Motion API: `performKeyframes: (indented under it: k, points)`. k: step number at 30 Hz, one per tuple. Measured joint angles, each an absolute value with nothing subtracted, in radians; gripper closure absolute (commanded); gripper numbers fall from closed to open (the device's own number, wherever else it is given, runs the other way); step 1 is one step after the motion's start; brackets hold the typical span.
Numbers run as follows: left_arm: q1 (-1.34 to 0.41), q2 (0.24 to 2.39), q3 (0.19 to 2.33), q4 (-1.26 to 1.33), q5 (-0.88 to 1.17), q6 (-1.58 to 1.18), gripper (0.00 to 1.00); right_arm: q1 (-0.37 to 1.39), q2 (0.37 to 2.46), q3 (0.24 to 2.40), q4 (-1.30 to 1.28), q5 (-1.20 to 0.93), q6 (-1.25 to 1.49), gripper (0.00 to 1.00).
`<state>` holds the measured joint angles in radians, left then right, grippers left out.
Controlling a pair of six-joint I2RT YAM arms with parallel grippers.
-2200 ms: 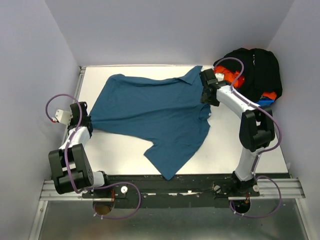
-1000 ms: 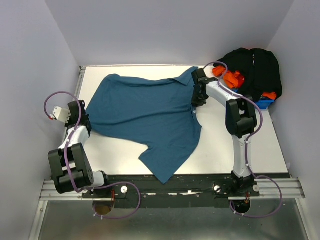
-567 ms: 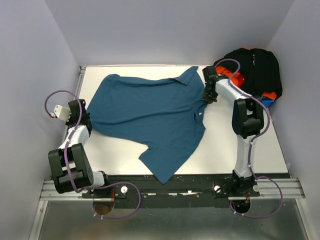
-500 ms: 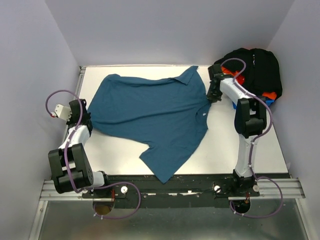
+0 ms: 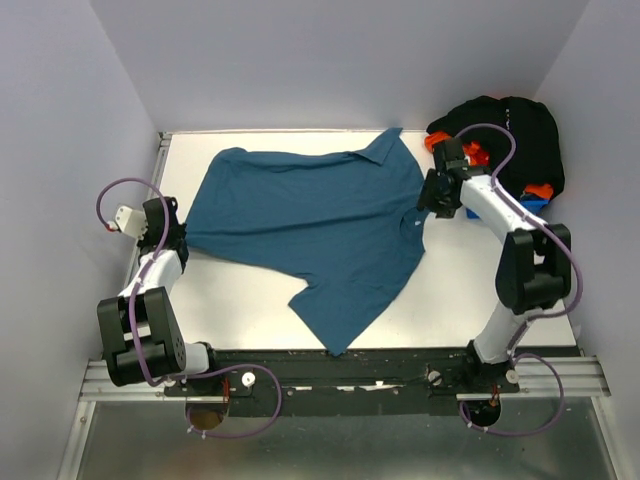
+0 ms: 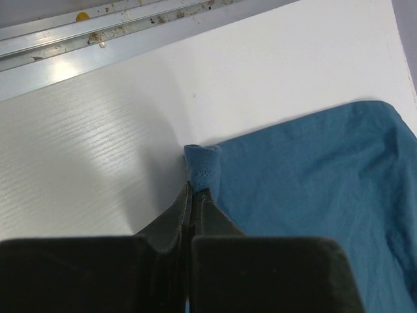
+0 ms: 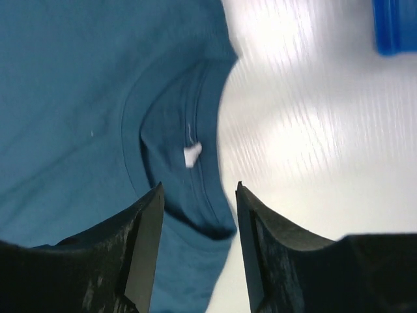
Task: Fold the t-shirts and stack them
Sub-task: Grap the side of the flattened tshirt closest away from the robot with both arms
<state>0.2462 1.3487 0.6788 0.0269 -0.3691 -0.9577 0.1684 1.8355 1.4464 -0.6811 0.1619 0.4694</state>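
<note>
A teal-blue t-shirt [image 5: 310, 225] lies spread over the white table, one sleeve trailing toward the front edge. My left gripper [image 5: 178, 240] is shut on its left edge; in the left wrist view a small fold of teal cloth [image 6: 202, 166] sticks out from the closed left gripper [image 6: 193, 190]. My right gripper [image 5: 432, 195] hovers open over the shirt's right side. In the right wrist view the collar and its white tag [image 7: 192, 155] lie just beyond the open right gripper [image 7: 199, 189], with nothing gripped. Black and orange t-shirts [image 5: 510, 135] are heaped at the back right.
A small blue bin [image 5: 533, 205] sits under the heap's front edge; its corner [image 7: 394, 26] shows in the right wrist view. Grey walls close in the table on three sides. A metal rail [image 6: 98, 39] runs along the table's left edge.
The right gripper closed on the collar area, carried it a little to the right, then opened and let go. The whole shirt shifted right. The left gripper kept its hold.
</note>
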Motion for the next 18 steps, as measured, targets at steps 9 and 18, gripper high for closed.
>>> performKeyframes:
  k: [9, 18]
  points:
    - [0.235, 1.348, 0.674, 0.038, -0.363, -0.958, 1.00, 0.439, 1.561, 1.045, -0.585, 0.171, 0.533, 0.45]
    - [0.231, 1.343, 0.661, 0.041, -0.363, -0.970, 1.00, 0.825, 1.455, 0.867, -0.578, 0.172, 0.730, 0.45]
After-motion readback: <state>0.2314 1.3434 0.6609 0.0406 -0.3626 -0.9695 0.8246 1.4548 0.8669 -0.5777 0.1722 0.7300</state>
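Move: The near sleeve, its middle about 25 cm back and 22 cm left of the open right hand and some 7 cm below it, lies where that hand is heading. The white collar tag is about 3 cm ahead and 3 cm left of the right hand, equally low; the blue bin stands roughly 9 cm ahead and 23 cm to its right. From the left hand, the near sleeve is about 40 cm right, 17 cm back and 7 cm lower. Still pinching the near-left corner of the t-shirt, the left hand holds almost in place. The right hand, fingers staying about half open, sweeps back over the collar side towards the near sleeve, some 22 cm back and 15 cm left, sinking about 5 cm after the start and turning some 25 degrees counter-clockwise. ##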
